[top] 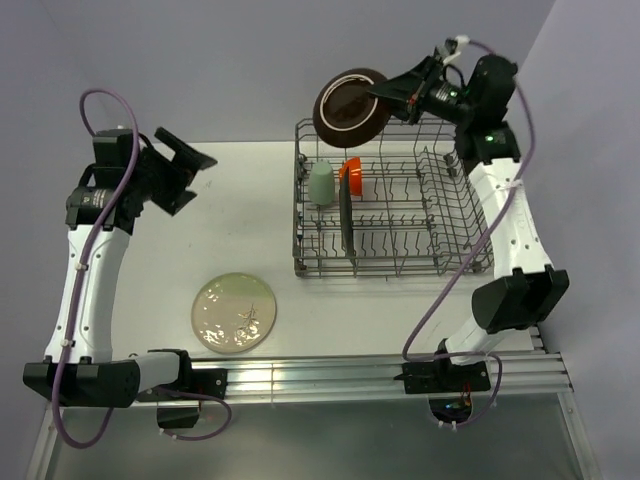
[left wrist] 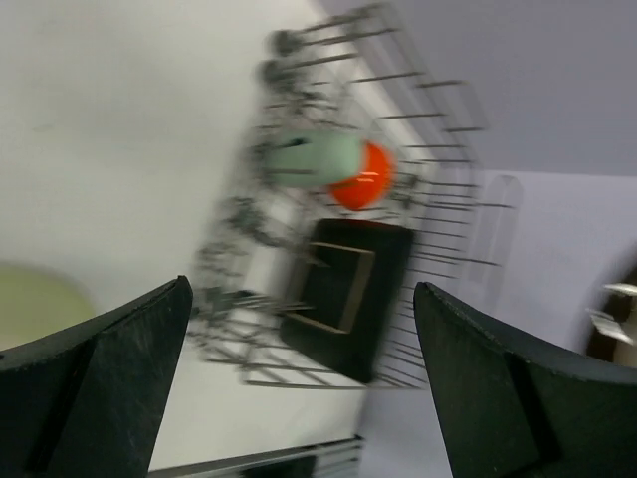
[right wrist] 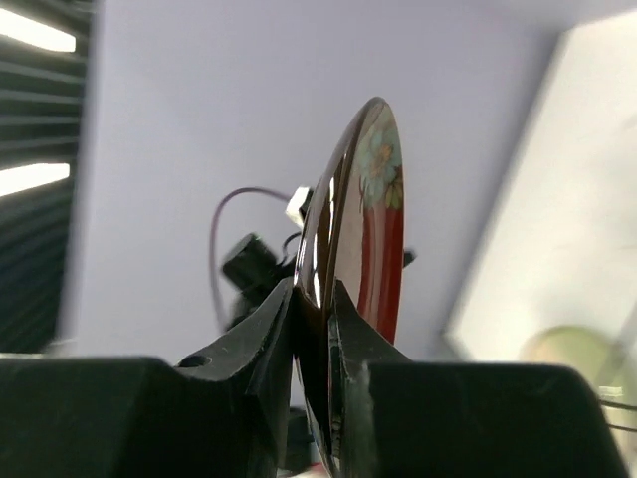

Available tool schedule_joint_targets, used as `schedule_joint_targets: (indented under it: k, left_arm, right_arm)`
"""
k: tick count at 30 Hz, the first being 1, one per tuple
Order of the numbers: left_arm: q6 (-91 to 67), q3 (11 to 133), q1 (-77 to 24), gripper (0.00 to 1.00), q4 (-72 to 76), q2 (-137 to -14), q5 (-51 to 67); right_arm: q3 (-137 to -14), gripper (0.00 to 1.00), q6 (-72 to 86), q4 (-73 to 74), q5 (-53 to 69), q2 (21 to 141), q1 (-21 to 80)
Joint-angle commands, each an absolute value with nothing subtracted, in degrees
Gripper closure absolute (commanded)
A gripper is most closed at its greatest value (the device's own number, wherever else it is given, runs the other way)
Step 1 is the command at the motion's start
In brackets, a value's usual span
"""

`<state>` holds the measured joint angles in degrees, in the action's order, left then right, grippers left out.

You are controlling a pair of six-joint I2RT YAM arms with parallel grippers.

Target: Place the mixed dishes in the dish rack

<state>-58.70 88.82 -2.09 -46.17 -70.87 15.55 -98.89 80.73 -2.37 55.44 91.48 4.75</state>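
Note:
My right gripper (top: 385, 95) is shut on the rim of the small red flowered plate (top: 350, 103), holding it on edge in the air above the far left corner of the dish rack (top: 470, 262); up close, the plate (right wrist: 376, 214) is pinched between both jaws. Inside the rack stand the black square plate (top: 347, 217), the pale green cup (top: 320, 183) and the orange bowl (top: 351, 176). The cream plate (top: 233, 312) lies flat on the table left of the rack. My left gripper (top: 187, 168) hangs open and holds nothing, well above the table at the left.
The left wrist view is blurred; it shows the rack (left wrist: 249, 329) with the black plate (left wrist: 348, 299), the cup (left wrist: 318, 159) and the bowl (left wrist: 365, 179). The table's aluminium front rail (top: 330, 378) runs between the two arm bases.

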Motion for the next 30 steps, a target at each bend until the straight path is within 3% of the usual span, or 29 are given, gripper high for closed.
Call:
schedule_joint_targets:
  k: [1, 4, 9, 15, 20, 30]
  left_arm:
    - [-48.3, 86.1, -5.0, 0.02, -60.4, -69.5, 0.4]
    - [-46.3, 80.5, -7.0, 0.03, -59.0, -68.8, -3.4]
    - [-43.3, 78.0, -11.4, 0.04, -58.7, -70.0, -8.1]
    - [-42.0, 72.5, -12.3, 0.05, -57.1, -70.9, -7.6]
    - [-40.2, 65.8, -12.3, 0.05, -52.8, -69.7, -0.5]
    - [-40.7, 61.7, -12.2, 0.05, -50.2, -67.3, 4.2]
  right_arm:
    - [-115.0, 1.0, 48.2, 39.2, 47.9, 87.5, 5.4]
    - [-122.6, 1.0, 38.6, 55.4, 34.9, 87.5, 5.4]
    - [-112.0, 1.0, 34.0, 58.9, 20.1, 81.3, 5.4]
    - [-101.9, 1.0, 31.5, 59.2, 12.1, 77.4, 9.0]
    - [-93.5, 1.0, 30.4, 55.4, 8.7, 77.0, 12.8]
    - [-90.7, 1.0, 26.9, 50.7, 4.9, 81.6, 16.8]
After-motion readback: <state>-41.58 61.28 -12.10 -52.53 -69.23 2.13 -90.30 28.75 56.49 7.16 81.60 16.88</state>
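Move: The gap in the dish rack for the red plate lies some 6 cm back, 4 cm right and about 37 cm below the right hand. To the gap's left by roughly 8 cm stands the black square plate, level with it. The orange bowl is about 5 cm ahead and 3 cm left of the right hand, the green cup 4 cm ahead and 9 cm left. From the left hand, the cream plate lies about 18 cm back, 2 cm right and 36 cm down. Keeping the red plate pinched by its rim, the right hand lifts slightly, then sinks about 22 cm towards the free gap right of the black square plate, easing back and right some 6 cm each while the wrist swings about 60 degrees so the fingers slant down. The empty left hand, fingers open, drops about 21 cm and draws back 8 cm towards the cream plate, tilting further down. ##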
